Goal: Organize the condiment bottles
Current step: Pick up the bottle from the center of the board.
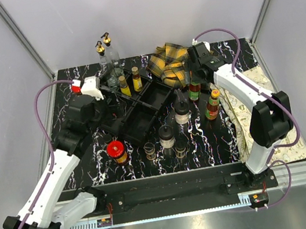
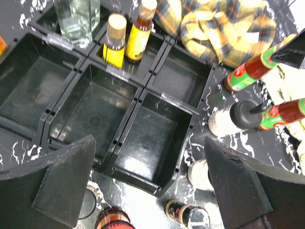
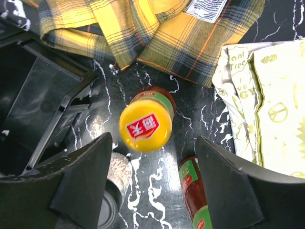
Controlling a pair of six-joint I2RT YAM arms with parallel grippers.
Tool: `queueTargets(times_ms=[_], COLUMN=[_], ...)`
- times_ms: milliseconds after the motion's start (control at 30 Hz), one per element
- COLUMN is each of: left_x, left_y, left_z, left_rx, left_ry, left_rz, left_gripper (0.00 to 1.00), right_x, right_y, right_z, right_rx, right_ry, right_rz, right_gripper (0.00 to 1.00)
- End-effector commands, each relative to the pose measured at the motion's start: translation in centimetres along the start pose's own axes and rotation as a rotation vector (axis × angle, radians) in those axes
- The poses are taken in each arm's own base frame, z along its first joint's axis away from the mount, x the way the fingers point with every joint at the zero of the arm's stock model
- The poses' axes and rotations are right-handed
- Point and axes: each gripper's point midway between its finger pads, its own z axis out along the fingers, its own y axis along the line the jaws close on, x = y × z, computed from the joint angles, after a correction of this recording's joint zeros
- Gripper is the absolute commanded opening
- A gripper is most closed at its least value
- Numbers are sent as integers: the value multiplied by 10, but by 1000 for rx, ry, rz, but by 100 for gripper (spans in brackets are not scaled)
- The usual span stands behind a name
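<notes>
My right gripper (image 3: 153, 140) (image 1: 194, 77) hangs open over a yellow-capped red sauce bottle (image 3: 145, 126) (image 1: 195, 90); the cap sits just ahead of the gap and touches neither finger. A second sauce bottle (image 3: 193, 195) (image 1: 213, 104) and a black-capped shaker (image 3: 112, 183) (image 1: 182, 111) stand close by. My left gripper (image 2: 148, 143) (image 1: 105, 93) is open above the black divided tray (image 2: 164, 98) (image 1: 141, 113), holding nothing. Two yellow-labelled bottles (image 2: 126, 38) (image 1: 130, 83) and a clear glass bottle (image 2: 76, 19) stand in its far cells. A red-lidded jar (image 1: 116, 151), another shaker (image 1: 167, 137) and small jars (image 1: 180, 148) wait in front.
The yellow plaid cloth (image 1: 170, 61) (image 3: 157, 33) lies bunched behind the right gripper. A cream printed cloth (image 1: 267, 92) (image 3: 269, 95) covers the table's right edge. Two gold-spouted clear bottles (image 1: 105, 49) stand at the back. Grey walls enclose the table.
</notes>
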Motion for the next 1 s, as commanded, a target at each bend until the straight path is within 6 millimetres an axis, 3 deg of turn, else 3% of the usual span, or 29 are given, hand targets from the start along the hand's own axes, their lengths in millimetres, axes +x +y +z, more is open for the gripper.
queueTargets(times_ms=[0,267,800,967], left_x=[8,19,21,27], left_y=[1,3,12,14], left_z=[8,17,15,18], left_rx=[-10,-18,-62,-67], left_ry=[23,52,24,39], left_rz=[-14,-35,-63,-66], left_gripper=[99,99,99,99], right_x=[-37,-53,-44,-40], right_y=[-1,1,14,18], right_z=[-1,-3,2,9], right_rx=[22,16,-45,-49], right_ry=[-118,-183,-111,-76], right_rz=[34,26,-7,-13], right_gripper=[78,72,60,52])
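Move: Just ahead of the right hand, about 3 cm out and 1 cm left, the yellow-capped sauce bottle stands upright, its middle some 6 cm below the hand. A second sauce bottle is about 7 cm back and 4 cm right of the hand, the pepper grinder roughly 6 cm back and 6 cm left, and the plaid shirt lies some 17 cm ahead and 3 cm left. From the left hand the bottle is about 13 cm ahead and 28 cm right, well below. Easing forward about 3 cm to the yellow-capped bottle, the right hand brings its partly closed fingers to either side of the cap end, rising a little over 1 cm as the fingers tilt up some 5 degrees, and keeps narrowing their gap; whether a pad touches can't be seen. The empty left hand sinks nearly 5 cm above the tray, wide open, tipping slightly down. ##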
